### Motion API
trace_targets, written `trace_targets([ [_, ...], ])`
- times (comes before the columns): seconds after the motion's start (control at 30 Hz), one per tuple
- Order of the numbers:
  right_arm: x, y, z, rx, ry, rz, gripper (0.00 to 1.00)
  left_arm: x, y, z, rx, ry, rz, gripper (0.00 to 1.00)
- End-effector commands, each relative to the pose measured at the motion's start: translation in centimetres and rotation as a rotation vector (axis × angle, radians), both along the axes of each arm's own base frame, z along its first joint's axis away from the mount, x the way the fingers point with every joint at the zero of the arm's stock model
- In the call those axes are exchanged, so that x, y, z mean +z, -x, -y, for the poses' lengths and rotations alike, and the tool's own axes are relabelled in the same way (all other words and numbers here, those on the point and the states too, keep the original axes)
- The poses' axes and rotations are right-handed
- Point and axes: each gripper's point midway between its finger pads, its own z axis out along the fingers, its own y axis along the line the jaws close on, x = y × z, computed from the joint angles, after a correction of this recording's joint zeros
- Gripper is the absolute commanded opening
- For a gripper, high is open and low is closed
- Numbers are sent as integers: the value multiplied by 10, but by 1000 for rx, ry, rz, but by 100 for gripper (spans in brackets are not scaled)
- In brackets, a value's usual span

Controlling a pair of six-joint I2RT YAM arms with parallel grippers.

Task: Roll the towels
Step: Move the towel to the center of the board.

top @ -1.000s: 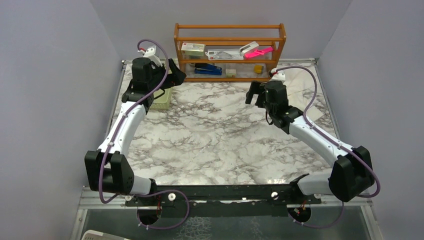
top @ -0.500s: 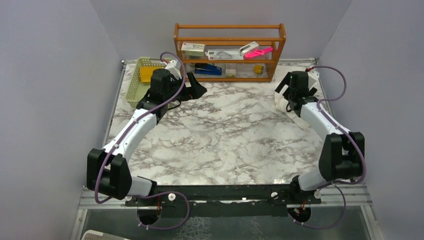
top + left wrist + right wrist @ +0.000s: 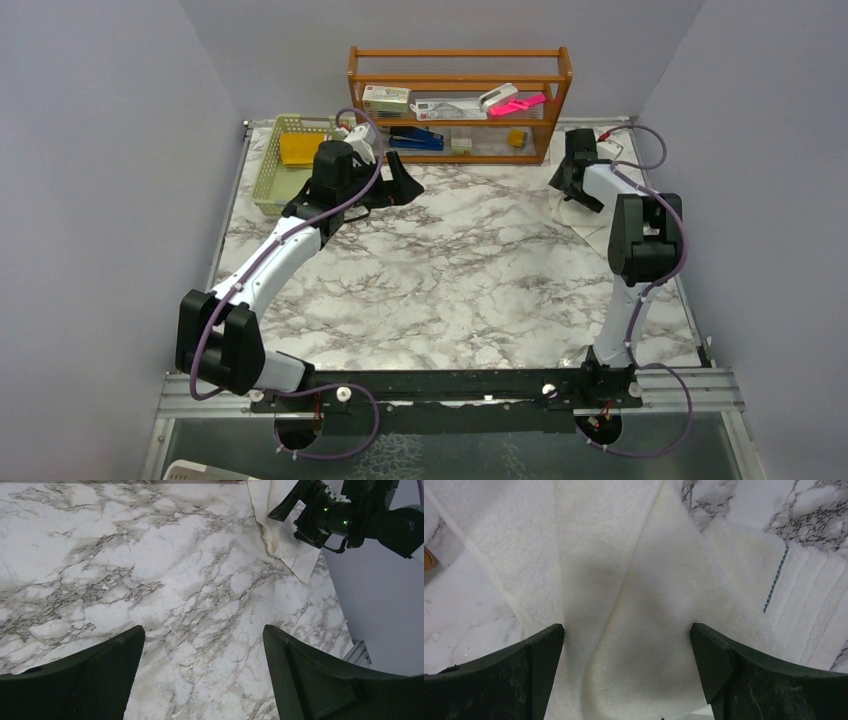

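The cream-white towel [image 3: 624, 570] lies crumpled at the back right of the marble table [image 3: 450, 260]; it also shows as towel [image 3: 583, 217] and towel [image 3: 280, 530]. My right gripper [image 3: 626, 630] is open right over it, both tips touching the pile, with a raised fold between them. From above, the right gripper [image 3: 572, 188] points down at the towel's left part. The mustard-yellow towel [image 3: 300, 148] lies in the green basket [image 3: 262, 175]. My left gripper [image 3: 405, 187] hovers open over bare marble, right of the basket, with nothing between its fingers [image 3: 115, 660].
A wooden shelf [image 3: 460, 105] with small items stands along the back wall between the basket and the cream towel. Grey walls close in the left, right and back sides. The right arm's elbow [image 3: 645, 235] stands tall near the right edge.
The left arm swung right, away from the basket, uncovering the yellow towel. The right arm swung back and right, and its gripper came down onto the cream towel.
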Motion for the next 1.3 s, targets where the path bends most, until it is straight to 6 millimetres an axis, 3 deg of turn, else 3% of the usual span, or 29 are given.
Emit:
trace_targets([
  [0.0,-2,-8,-7,54,-23,31,99,-6,4,6,-42,-23,-3,91],
  [0.07,-7,-11,-8,82,-21,28,96,-7,4,6,-43,-30,-10,91],
  [0.13,-10,-11,-10,96,-30,36,83,-7,4,5,-42,-40,-14,91],
  [0.3,-8,-4,-20,152,-77,115,44,1,7,2,-46,-60,-7,92],
  [0.43,-12,6,-28,184,-123,116,2,6,12,0,-68,-79,-5,93],
  [0.53,2,15,-42,245,-183,157,1,10,13,-4,-68,-84,0,93],
  [0.77,104,56,-91,463,-296,505,1,17,12,-17,-48,-82,15,93],
  [0.87,138,78,-117,523,-278,589,1,22,11,-25,-33,-85,25,93],
  [0.93,161,93,-150,591,-240,635,1,25,12,-31,-24,-93,31,93],
  [1.03,184,122,-216,725,-238,675,1,25,13,-44,-3,-104,34,93],
  [1.17,191,164,-329,943,-281,653,1,26,14,-63,25,-85,25,93],
  [1.27,211,188,-403,1075,-250,683,1,29,11,-83,66,-80,27,93],
])
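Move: The right gripper is open just over the white towel, near its left edge; the towel's middle is some 3 cm ahead, 3 cm to the right and 3 cm below. From this hand, the bare middle of the board is about 30 cm left and 9 cm back; the wooden shelf's middle is 26 cm left and 14 cm ahead, the yellow block in it 14 cm left and 13 cm ahead. From the left hand, the towel lies roughly 40 cm right, 14 cm ahead and 22 cm lower. Sink the right gripper about 2 cm and shut it on the white towel, pinching a fold. Then raise the towel some 20 cm and, still climbing, swing it 34 cm left and 17 cm back towards the middle of the board, turning the hand counter-clockwise as its fingertips tip up. Keep the left gripper open and, late on, shift it about 6 cm left. ##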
